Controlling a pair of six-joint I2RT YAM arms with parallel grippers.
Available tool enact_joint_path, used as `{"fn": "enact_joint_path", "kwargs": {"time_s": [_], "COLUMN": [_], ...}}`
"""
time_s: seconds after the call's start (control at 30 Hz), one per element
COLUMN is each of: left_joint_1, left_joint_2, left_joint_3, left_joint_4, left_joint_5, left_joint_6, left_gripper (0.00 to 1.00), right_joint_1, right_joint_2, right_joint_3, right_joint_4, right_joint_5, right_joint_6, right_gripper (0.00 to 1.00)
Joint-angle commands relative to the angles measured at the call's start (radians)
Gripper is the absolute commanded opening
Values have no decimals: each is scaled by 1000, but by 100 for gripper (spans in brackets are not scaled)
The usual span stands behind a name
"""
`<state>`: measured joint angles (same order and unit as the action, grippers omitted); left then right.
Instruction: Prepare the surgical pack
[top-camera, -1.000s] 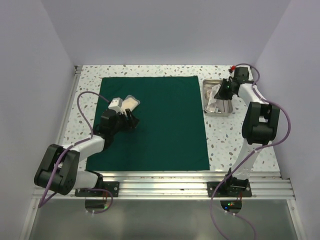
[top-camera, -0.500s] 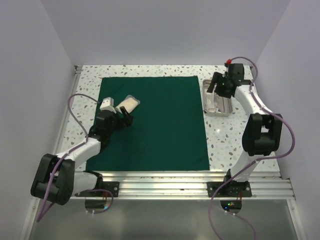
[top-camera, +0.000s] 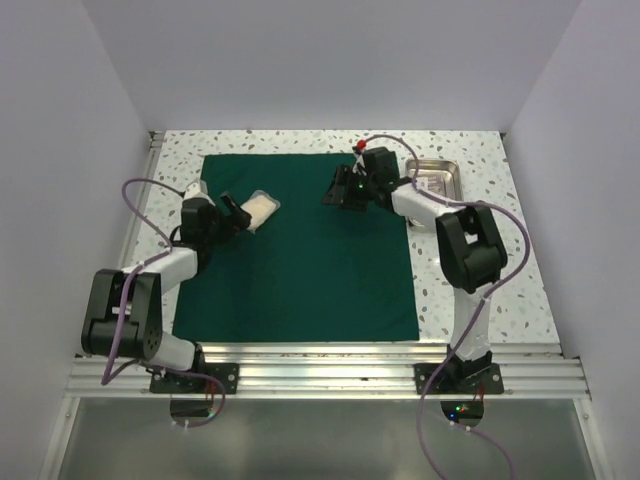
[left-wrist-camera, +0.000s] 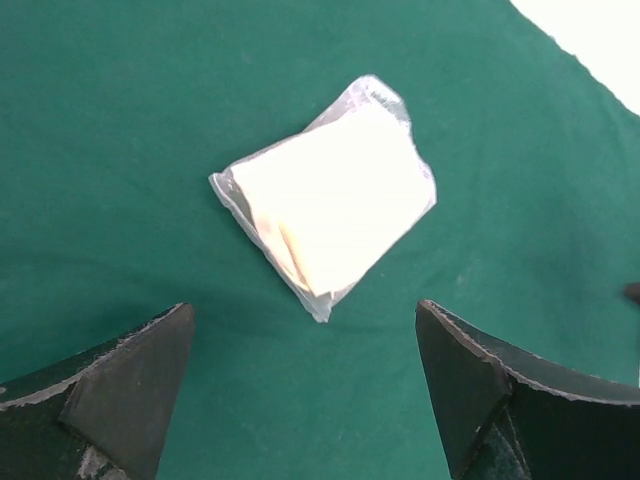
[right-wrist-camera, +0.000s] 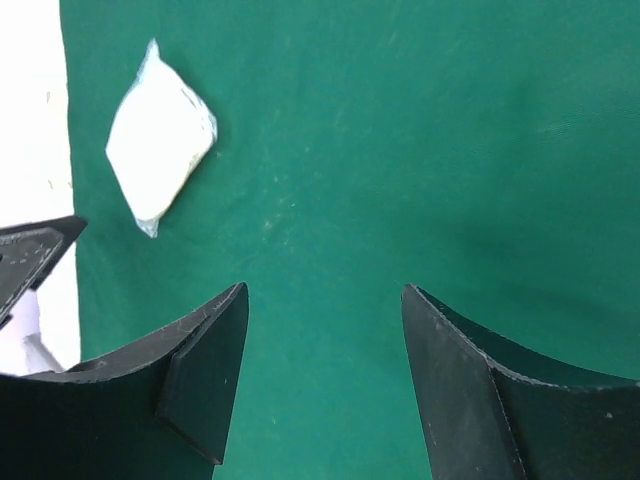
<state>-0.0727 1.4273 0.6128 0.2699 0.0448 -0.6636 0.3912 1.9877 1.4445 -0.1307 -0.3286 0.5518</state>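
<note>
The surgical pack (top-camera: 310, 260) is a dark green sheet lying flat on the table. A white pouch in clear wrap (top-camera: 262, 208) rests on the sheet's far left part and fills the middle of the left wrist view (left-wrist-camera: 330, 210). My left gripper (top-camera: 236, 215) sits just left of the pouch, open, with the pouch's corner just ahead of its empty fingertips (left-wrist-camera: 303, 345). My right gripper (top-camera: 335, 193) hovers over the sheet's far middle, open and empty (right-wrist-camera: 324, 295). In the right wrist view the pouch (right-wrist-camera: 160, 150) lies ahead to the left.
A small steel tray (top-camera: 448, 167) stands on the speckled table right of the sheet's far corner, partly behind the right arm. Bare table (right-wrist-camera: 30, 100) borders the sheet on the left. White walls close in the table on three sides.
The right arm swung from the steel tray leftward over the sheet, and its jaws opened. The left gripper opened wider and drew back left from the pouch, which stayed put.
</note>
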Motion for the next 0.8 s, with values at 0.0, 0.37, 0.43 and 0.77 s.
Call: {"fn": "enact_joint_path", "kwargs": {"time_s": [0.0, 0.37, 0.43, 0.77], "left_joint_1": [4, 13, 13, 13], "left_joint_2": [85, 318, 347, 417], "left_joint_3": [67, 194, 199, 180], "left_joint_4": [60, 90, 112, 199], "left_joint_5": [29, 73, 118, 240], "left_joint_6": [-28, -8, -4, -39], "left_gripper": [94, 42, 28, 6], "right_joint_1": [40, 126, 130, 167], "right_joint_2": [92, 214, 223, 296], "right_joint_3": [45, 120, 111, 162], "right_joint_4": [163, 276, 316, 335], "right_joint_5": [-87, -112, -125, -96], "right_joint_6": [137, 253, 269, 318], "right_gripper": [66, 65, 65, 68]}}
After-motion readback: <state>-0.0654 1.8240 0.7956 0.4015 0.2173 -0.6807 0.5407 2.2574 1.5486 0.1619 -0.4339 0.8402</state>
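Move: The white gauze packet lies about 8 cm ahead of the left hand and 4 cm to its right, some 6 cm below the finger pads. From the right hand the same packet is roughly 18 cm to the left, 4 cm back and 9 cm lower. The steel tray stands about 25 cm to the right of the right hand and 2 cm farther out, also some 9 cm lower. The gauze packet's near edge is pinched by the left hand, which sinks about 6 cm while reaching 5 cm forward, shutting its wide-open fingers, then eases right with a slight clockwise turn. Meanwhile the right hand sweeps about 12 cm left towards the packet, sinking overall, rolling its left side up some 15 degrees, its fingers staying open and short of the packet. ##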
